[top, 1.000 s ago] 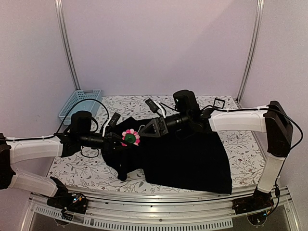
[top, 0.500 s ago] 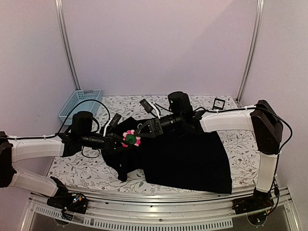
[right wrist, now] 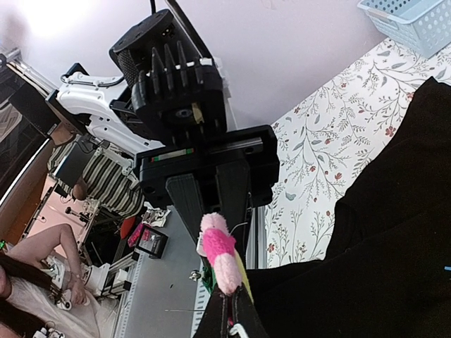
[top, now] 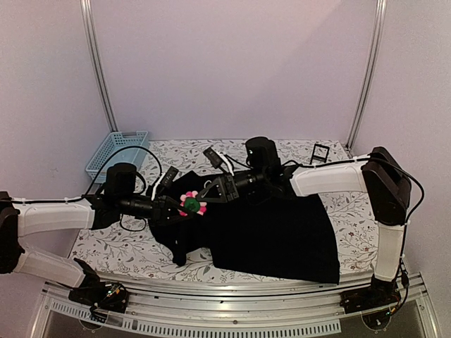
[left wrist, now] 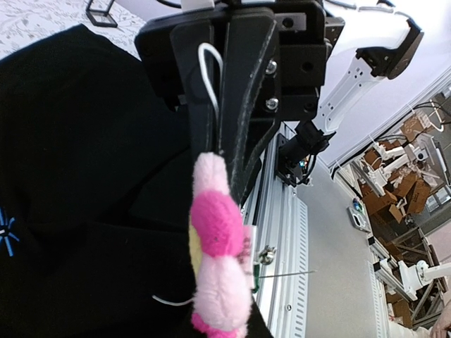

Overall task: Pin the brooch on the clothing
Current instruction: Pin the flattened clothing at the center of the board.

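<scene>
The brooch [top: 191, 205], a fluffy flower with pink petals and a green centre, hangs above the left part of the black clothing [top: 282, 232]. My left gripper [top: 177, 208] is shut on it from the left. My right gripper [top: 206, 198] meets it from the right, shut on the petal edge. In the right wrist view my own gripper [right wrist: 236, 310] pinches the brooch [right wrist: 222, 250] from below, and the clothing [right wrist: 394, 232] fills the right side. In the left wrist view the brooch [left wrist: 218, 260] stands edge-on, its thin pin [left wrist: 285, 273] sticking out sideways over the metal rail.
A blue basket [top: 116, 153] stands at the back left of the flowered tablecloth [top: 120, 246]. A small black stand [top: 320, 151] sits at the back right. The shirt's blue star emblem [left wrist: 7, 232] shows at the left edge of the left wrist view.
My right gripper has moved left up to the brooch and closed on its edge. The left gripper has stayed in place, holding the brooch.
</scene>
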Available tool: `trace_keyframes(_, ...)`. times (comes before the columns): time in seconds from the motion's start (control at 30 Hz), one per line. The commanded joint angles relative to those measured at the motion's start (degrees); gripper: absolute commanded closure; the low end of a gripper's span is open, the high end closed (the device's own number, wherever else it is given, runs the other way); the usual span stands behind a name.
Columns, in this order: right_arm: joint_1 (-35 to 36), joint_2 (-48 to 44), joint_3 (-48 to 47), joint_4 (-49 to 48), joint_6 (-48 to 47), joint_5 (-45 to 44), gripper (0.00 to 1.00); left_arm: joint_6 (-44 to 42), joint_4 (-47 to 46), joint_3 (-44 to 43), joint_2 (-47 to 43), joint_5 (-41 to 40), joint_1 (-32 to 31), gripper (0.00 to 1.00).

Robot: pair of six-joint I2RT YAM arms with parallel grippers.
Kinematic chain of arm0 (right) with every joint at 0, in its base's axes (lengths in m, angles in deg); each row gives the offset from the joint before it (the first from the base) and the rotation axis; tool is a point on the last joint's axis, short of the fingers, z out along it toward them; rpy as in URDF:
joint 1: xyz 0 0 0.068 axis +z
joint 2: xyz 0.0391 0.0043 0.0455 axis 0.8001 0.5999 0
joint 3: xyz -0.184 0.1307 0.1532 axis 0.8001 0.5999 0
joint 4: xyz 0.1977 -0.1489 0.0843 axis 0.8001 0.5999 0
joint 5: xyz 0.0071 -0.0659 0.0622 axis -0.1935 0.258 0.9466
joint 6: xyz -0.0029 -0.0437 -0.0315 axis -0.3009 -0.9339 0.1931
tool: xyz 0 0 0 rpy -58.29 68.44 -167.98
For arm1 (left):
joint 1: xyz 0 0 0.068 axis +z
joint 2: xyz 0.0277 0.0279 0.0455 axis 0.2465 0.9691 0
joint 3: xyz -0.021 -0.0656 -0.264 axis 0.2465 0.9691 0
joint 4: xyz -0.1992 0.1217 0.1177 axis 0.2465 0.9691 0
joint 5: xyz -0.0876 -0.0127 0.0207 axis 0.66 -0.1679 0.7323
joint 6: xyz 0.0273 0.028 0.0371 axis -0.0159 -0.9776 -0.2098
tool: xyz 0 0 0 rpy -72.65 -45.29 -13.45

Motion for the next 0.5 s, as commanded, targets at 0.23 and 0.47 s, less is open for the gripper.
trace_keyframes(0.23,-1.4,-0.7,7.2,-7.0,10.9,1.5,1.0,-15.4,9.0,0.0,-0.9,-2.0,0.7,0.28)
trace_keyframes(0.47,-1.7,-0.9,7.2,-7.4,12.5,-0.5,1.0,-29.8,16.8,-1.6,-1.8,-3.7,1.4,0.22)
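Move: The brooch is already pinched from both sides: its middle lies about 2 cm to the right of the left hand's pinch point and 1 cm ahead of it, about level. From the right hand it is some 3 cm to the left, 1 cm back and 1 cm lower. The blue star mark on the clothing lies about 15 cm ahead of the right hand, 5 cm to its right and 17 cm below. Downward both hands go, the right by about 3 cm with a slight drift to its right, its shut fingers keeping their pinch on the brooch's edge petal as the wrist rolls some 10 degrees, forward side dipping. The left fingers spread from nearly shut to wide and let go of the brooch; that hand sinks about 2.5 cm and backs off 1 cm to the left, rolling forward side up. ##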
